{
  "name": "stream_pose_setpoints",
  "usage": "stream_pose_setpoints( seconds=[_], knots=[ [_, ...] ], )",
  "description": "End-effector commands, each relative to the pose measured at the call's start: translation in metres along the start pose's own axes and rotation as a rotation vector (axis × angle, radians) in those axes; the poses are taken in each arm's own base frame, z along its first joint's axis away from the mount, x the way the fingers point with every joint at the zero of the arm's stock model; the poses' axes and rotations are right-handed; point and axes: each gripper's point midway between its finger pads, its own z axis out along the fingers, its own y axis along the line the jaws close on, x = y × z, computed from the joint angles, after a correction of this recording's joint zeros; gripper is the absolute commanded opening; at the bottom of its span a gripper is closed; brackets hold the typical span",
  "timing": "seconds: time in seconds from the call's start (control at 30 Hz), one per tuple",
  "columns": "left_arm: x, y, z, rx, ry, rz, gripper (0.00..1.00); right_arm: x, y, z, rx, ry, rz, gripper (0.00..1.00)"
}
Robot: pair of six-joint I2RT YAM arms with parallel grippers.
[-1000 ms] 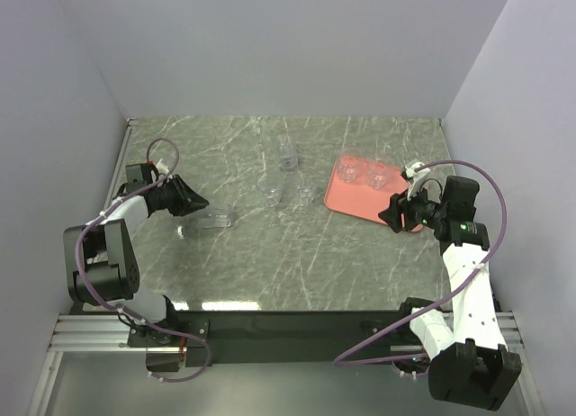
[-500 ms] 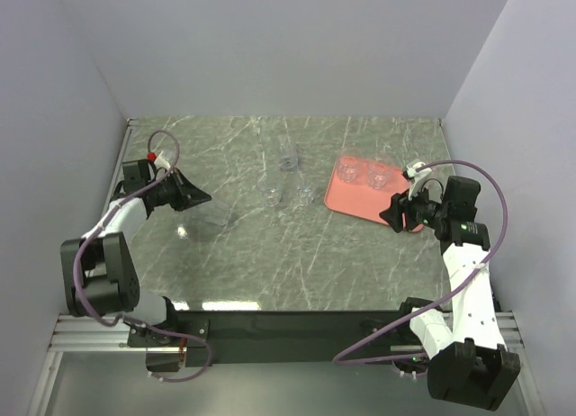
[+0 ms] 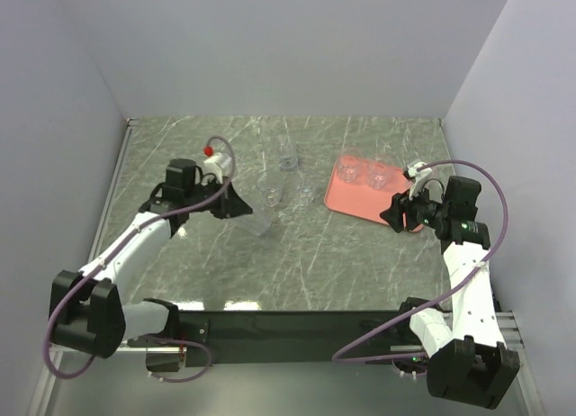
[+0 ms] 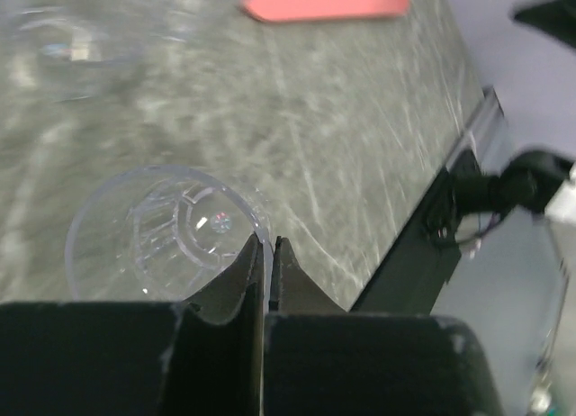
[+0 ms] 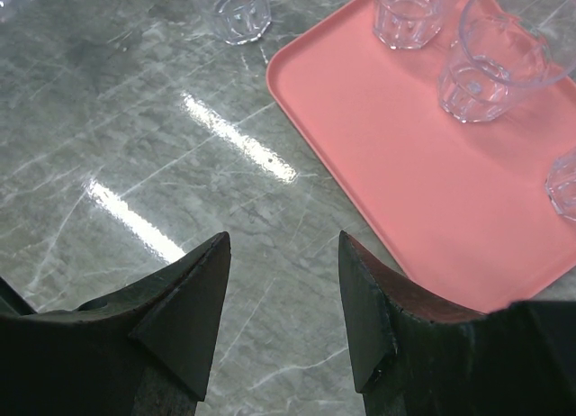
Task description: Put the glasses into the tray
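My left gripper point(image 3: 241, 206) is shut on the rim of a clear glass point(image 3: 257, 221), left of the table's middle. In the left wrist view the rim of that glass point(image 4: 166, 231) passes between the closed fingertips point(image 4: 256, 254). The pink tray point(image 3: 364, 198) lies at the right, with two glasses point(image 3: 349, 171) standing at its far end. My right gripper point(image 3: 393, 213) hovers open over the tray's near corner, nothing between its fingers point(image 5: 193, 299). The right wrist view shows the tray point(image 5: 423, 173) with three glasses point(image 5: 490, 60) in it.
Three more glasses stand on the marble table: one far back point(image 3: 286, 155), two side by side point(image 3: 270, 193) near the middle. Grey walls close in the left, back and right. The table's black front rail point(image 4: 432, 245) shows in the left wrist view.
My left gripper closed on the glass near the left edge and swung right with it toward the table's middle. The right arm has stayed put.
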Motion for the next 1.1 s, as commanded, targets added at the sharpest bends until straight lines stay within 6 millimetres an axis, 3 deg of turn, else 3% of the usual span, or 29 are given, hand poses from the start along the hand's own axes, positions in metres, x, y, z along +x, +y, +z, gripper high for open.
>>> stream_pose_setpoints(
  seconds=[0.0,0.07,0.2,0.23,0.43,0.47,0.5,0.57,0.63,0.77,0.87,0.9,0.93,1.07],
  knots=[
    [-0.004,-0.044,0.006,0.099,-0.047,0.245,0.01,-0.004,0.001,0.000,-0.021,-0.014,-0.014,0.59],
    [-0.008,-0.063,0.008,0.128,-0.085,0.337,0.01,-0.004,0.001,0.000,-0.022,-0.012,-0.012,0.59],
    [0.007,-0.105,0.020,0.201,-0.092,0.502,0.01,-0.004,0.000,0.000,-0.018,-0.011,-0.007,0.59],
    [0.001,-0.112,0.022,0.196,-0.125,0.544,0.01,-0.003,-0.001,0.000,-0.016,-0.009,-0.005,0.59],
    [0.005,-0.141,0.053,0.223,-0.091,0.753,0.01,-0.005,-0.002,-0.002,-0.005,-0.018,-0.003,0.59],
    [0.006,-0.137,0.064,0.220,-0.069,0.796,0.01,-0.005,-0.004,-0.003,0.001,-0.020,-0.003,0.59],
    [0.004,-0.146,0.068,0.226,-0.059,0.822,0.01,-0.005,-0.004,-0.003,0.002,-0.020,-0.002,0.59],
    [0.007,-0.138,0.085,0.202,-0.005,0.856,0.01,-0.006,-0.005,-0.005,0.011,-0.027,-0.004,0.59],
    [-0.004,-0.151,0.093,0.211,-0.010,0.896,0.01,-0.007,-0.006,-0.006,0.016,-0.031,-0.004,0.59],
    [-0.006,-0.145,0.126,0.194,0.062,0.966,0.01,-0.009,-0.009,-0.010,0.035,-0.043,-0.005,0.59],
    [-0.020,-0.150,0.146,0.188,0.071,0.990,0.01,-0.011,-0.012,-0.014,0.055,-0.057,-0.002,0.59],
    [-0.013,-0.144,0.153,0.185,0.098,0.986,0.01,-0.012,-0.012,-0.015,0.057,-0.060,-0.004,0.59],
    [-0.021,-0.149,0.157,0.184,0.083,0.990,0.01,-0.013,-0.011,-0.016,0.057,-0.066,-0.002,0.59],
    [-0.024,-0.142,0.184,0.176,0.107,0.992,0.01,-0.014,-0.014,-0.020,0.073,-0.080,-0.004,0.59]
  ],
)
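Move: The left hand already holds a glass by its rim. The tray's middle lies about 19 cm ahead of this hand, 36 cm to its right and 16 cm below. Two glasses still stand on the table on the way, both some 17 cm ahead, one 5 cm and one 15 cm to the right; the tray's far-left glass is 26 cm ahead and 28 cm right. From the right hand the tray's middle is about 21 cm ahead, 2 cm left and 18 cm below. Keeping its pinch on the glass's rim, the left hand carries the glass some 22 cm right towards the tray. It bows back about 7 cm and up about 3, passing on the near side of the two standing glasses, then swings forward again, sinking slightly, while rolling about 55 degrees around its fingers to turn the glass upright. The right hand eases a couple of centimetres right. ##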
